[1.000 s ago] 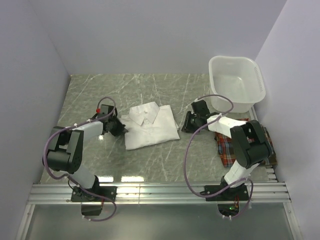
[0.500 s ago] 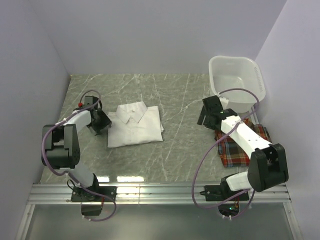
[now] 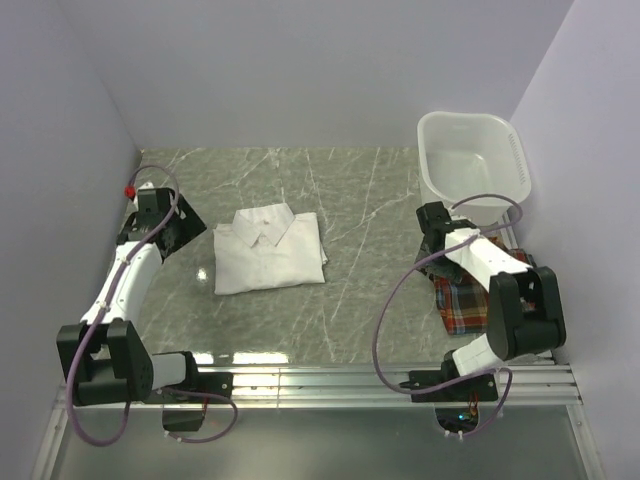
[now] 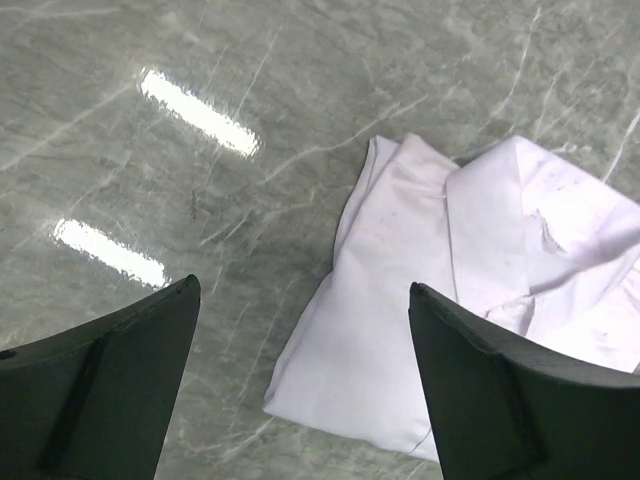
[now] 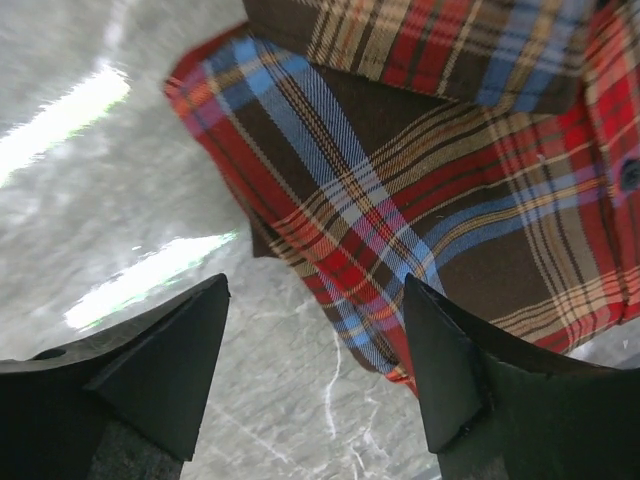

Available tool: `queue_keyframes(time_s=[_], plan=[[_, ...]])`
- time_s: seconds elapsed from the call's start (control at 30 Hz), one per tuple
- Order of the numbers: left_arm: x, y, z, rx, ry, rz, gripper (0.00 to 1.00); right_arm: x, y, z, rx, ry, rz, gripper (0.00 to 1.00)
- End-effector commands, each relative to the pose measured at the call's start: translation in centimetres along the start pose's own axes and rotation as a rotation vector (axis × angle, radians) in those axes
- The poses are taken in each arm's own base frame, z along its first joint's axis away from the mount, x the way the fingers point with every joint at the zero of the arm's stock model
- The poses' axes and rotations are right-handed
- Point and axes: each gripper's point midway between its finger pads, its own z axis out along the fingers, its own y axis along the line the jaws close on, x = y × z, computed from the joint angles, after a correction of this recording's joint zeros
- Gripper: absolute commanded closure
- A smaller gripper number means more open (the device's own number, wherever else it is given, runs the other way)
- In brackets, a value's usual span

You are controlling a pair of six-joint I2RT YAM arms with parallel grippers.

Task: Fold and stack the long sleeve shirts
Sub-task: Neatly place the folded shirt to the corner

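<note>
The white long sleeve shirt [image 3: 268,252] lies folded on the marble table, collar toward the back. In the left wrist view the white shirt [image 4: 470,300] is below and ahead of the jaws. My left gripper [image 3: 180,232] [image 4: 305,290] hovers to its left, open and empty, clear of the cloth. The plaid long sleeve shirt [image 3: 462,302] [image 5: 450,170] lies folded at the right edge, partly hidden by the right arm. Over the plaid shirt's back-left corner my right gripper [image 3: 440,238] [image 5: 316,282] is open and holds nothing.
A white plastic basin [image 3: 505,150] stands at the back right, just behind the right gripper. Walls close in the table on the left, back and right. A metal rail [image 3: 320,380] runs along the near edge by the arm bases.
The white shirt slid left, then my left gripper opened, let go of its left edge and drew back left. My right gripper opened and swung right to the plaid shirt.
</note>
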Motion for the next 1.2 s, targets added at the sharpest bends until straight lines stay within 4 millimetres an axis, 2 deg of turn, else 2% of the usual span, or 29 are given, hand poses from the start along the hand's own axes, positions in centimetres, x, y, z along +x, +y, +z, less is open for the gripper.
queue_keyframes(time_s=[0.0,0.13,0.23,0.27,0.33,0.37,0.43,0.53,0.63,0.67,0.8,0.83,0.87,1.0,1.17], plan=[[0.9,0.1,0.1,0.027,0.010,0.041,0.09,-0.5,0.0,0.7,0.026,0.018,0.027,0.25],[0.9,-0.6,-0.1,0.059,0.024,0.038,0.09,-0.3,0.1,2.1,0.037,0.067,0.040,0.31],[1.1,-0.9,-0.2,0.078,0.028,0.037,0.09,0.2,0.5,3.0,0.035,0.104,0.029,0.44],[1.0,-0.9,-0.3,0.078,0.023,0.034,0.09,0.6,0.6,3.4,0.040,0.121,0.020,0.54],[0.7,-0.8,-0.4,0.073,0.013,0.035,0.09,0.7,1.0,3.7,0.026,0.131,0.016,0.67],[0.6,-0.8,-0.5,0.072,0.009,0.036,0.09,0.7,1.1,3.8,0.025,0.136,0.014,0.85],[0.7,-0.8,-0.5,0.073,0.008,0.033,0.09,0.7,2.2,3.7,-0.019,0.140,0.006,1.00],[0.7,-0.9,-0.5,0.080,0.012,0.033,0.09,0.9,4.2,2.6,-0.084,0.132,-0.024,1.00],[0.9,-1.0,-0.3,0.082,0.023,0.035,0.09,1.9,7.6,0.8,-0.147,0.127,-0.074,1.00],[0.9,-1.0,-0.2,0.082,0.026,0.035,0.09,3.2,9.6,0.1,-0.196,0.151,-0.098,1.00],[1.2,-1.0,0.0,0.084,0.036,0.035,0.09,4.4,15.5,-2.5,-0.338,0.158,-0.114,1.00],[1.2,-0.9,0.0,0.080,0.037,0.034,0.09,4.8,16.4,-2.6,-0.350,0.171,-0.112,1.00],[1.3,-0.8,0.0,0.078,0.038,0.034,0.09,4.9,17.8,-3.6,-0.386,0.176,-0.098,1.00],[1.3,-1.0,0.0,0.088,0.042,0.036,0.09,4.9,21.3,-5.3,-0.473,0.184,-0.076,0.98],[1.4,-1.0,0.2,0.087,0.046,0.038,0.09,4.7,24.2,-7.0,-0.556,0.201,-0.036,0.94]])
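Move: Just under the right hand, some 4 cm down, is the left edge of the folded plaid shirt; its middle is about 13 cm to the right and 2 cm back. The white basket stands roughly 26 cm ahead and 8 cm to the right, its middle 2 cm above the hand. The folded white shirt is about 45 cm left and 8 cm ahead, also 5 cm lower. From the left hand, the plaid shirt lies about 76 cm right, 8 cm back and 13 cm below. Sinking almost 4 cm onto the left edge of the plaid shirt, the right hand shuts its fingers and pinches the cloth, then drags it left towards the white shirt, some 22 cm and fast, drifting about 4 cm forward and rising slightly. On the way the hand rolls its left side up and turns counter-clockwise, keeping the pinch. ##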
